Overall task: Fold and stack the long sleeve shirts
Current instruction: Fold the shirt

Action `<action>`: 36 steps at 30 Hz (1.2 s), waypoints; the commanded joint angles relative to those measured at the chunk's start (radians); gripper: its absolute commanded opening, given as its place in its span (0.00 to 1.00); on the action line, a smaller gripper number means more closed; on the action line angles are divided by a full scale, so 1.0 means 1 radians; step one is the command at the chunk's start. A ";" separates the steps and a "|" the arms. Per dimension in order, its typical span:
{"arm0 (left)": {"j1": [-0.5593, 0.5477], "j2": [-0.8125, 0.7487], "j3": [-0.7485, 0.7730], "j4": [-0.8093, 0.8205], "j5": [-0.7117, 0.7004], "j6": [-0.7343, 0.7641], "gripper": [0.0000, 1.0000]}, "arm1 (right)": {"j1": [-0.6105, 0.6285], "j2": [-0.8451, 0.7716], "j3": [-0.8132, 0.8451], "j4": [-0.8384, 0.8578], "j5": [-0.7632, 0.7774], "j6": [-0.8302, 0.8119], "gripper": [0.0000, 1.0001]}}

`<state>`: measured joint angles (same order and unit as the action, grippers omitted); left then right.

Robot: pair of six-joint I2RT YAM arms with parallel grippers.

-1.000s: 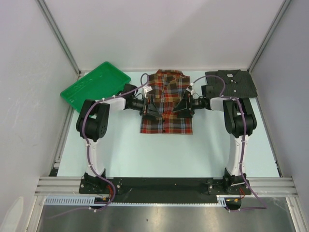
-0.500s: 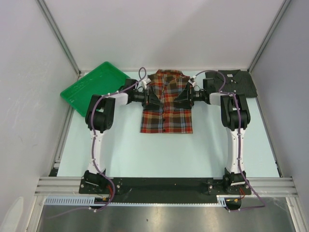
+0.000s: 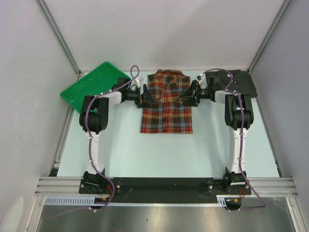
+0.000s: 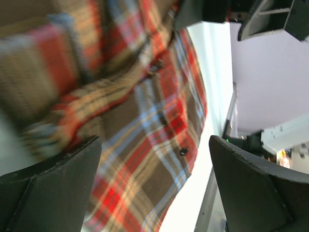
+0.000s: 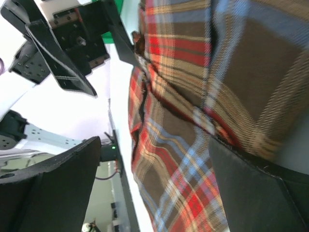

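The red, brown and navy plaid shirt (image 3: 166, 108) lies flat at the table's far centre, collar away from the arms. My left gripper (image 3: 145, 97) is open at its left side edge, about halfway down. My right gripper (image 3: 188, 96) is open at its right side edge, about halfway down. They face each other across the shirt. In the left wrist view the plaid cloth (image 4: 145, 121) fills the space beyond the open gripper (image 4: 154, 188). The right wrist view shows the same cloth (image 5: 193, 106) past that open gripper (image 5: 154, 188). The charcoal grey shirt (image 3: 245, 83) lies at the far right, partly hidden by the right arm.
A green plastic tray (image 3: 89, 86) leans at the far left corner, next to the left arm. Grey walls close in both sides and the back. Bare pale table (image 3: 164, 154) lies between the plaid shirt and the arm bases.
Both grippers have moved away from the bases. Both stayed open. The plaid shirt has not shifted.
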<state>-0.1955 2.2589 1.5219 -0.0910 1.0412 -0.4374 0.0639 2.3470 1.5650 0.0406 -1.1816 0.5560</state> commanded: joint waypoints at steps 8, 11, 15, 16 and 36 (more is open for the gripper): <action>0.047 -0.057 -0.008 -0.058 0.039 0.060 0.99 | -0.024 -0.083 0.070 -0.301 0.022 -0.246 1.00; 0.038 -0.159 -0.074 -0.075 0.114 0.077 0.99 | -0.013 -0.196 0.026 -0.286 -0.021 -0.185 1.00; -0.018 -0.252 -0.181 -0.145 0.186 0.149 1.00 | 0.060 -0.310 -0.112 -0.225 -0.065 -0.142 1.00; -0.048 -0.265 -0.201 -0.165 0.189 0.158 0.99 | 0.101 -0.317 -0.161 -0.210 -0.070 -0.142 1.00; -0.148 -0.291 -0.270 -0.222 0.198 0.282 0.99 | 0.106 -0.334 -0.306 -0.442 -0.035 -0.409 1.00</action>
<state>-0.2283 2.0663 1.2003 -0.2714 1.1866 -0.2501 0.1467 2.1086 1.2472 -0.3241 -1.2407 0.2039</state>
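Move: Across the plaid shirt from each other, the two open hands stand near its side edges. The shirt's middle is about 12 cm right and 3 cm back of the left hand, roughly 1 cm below it. From the right hand the shirt's middle is some 14 cm left and 3 cm back, also 1 cm below. The green bin is about 36 cm left of the left hand and 6 cm ahead; the dark folded shirt lies some 28 cm right of the right hand and 10 cm ahead. Finishing their outward stroke, both hands lift off the shirt (left about 4 cm, right 7), swing back 12 to 13 cm towards its near hem while drawing inward, and come down on the near half. There they stroke outward again, left hand some 3 cm, right hand 4, fingers wide open and turned about 10 degrees more towards the base. ##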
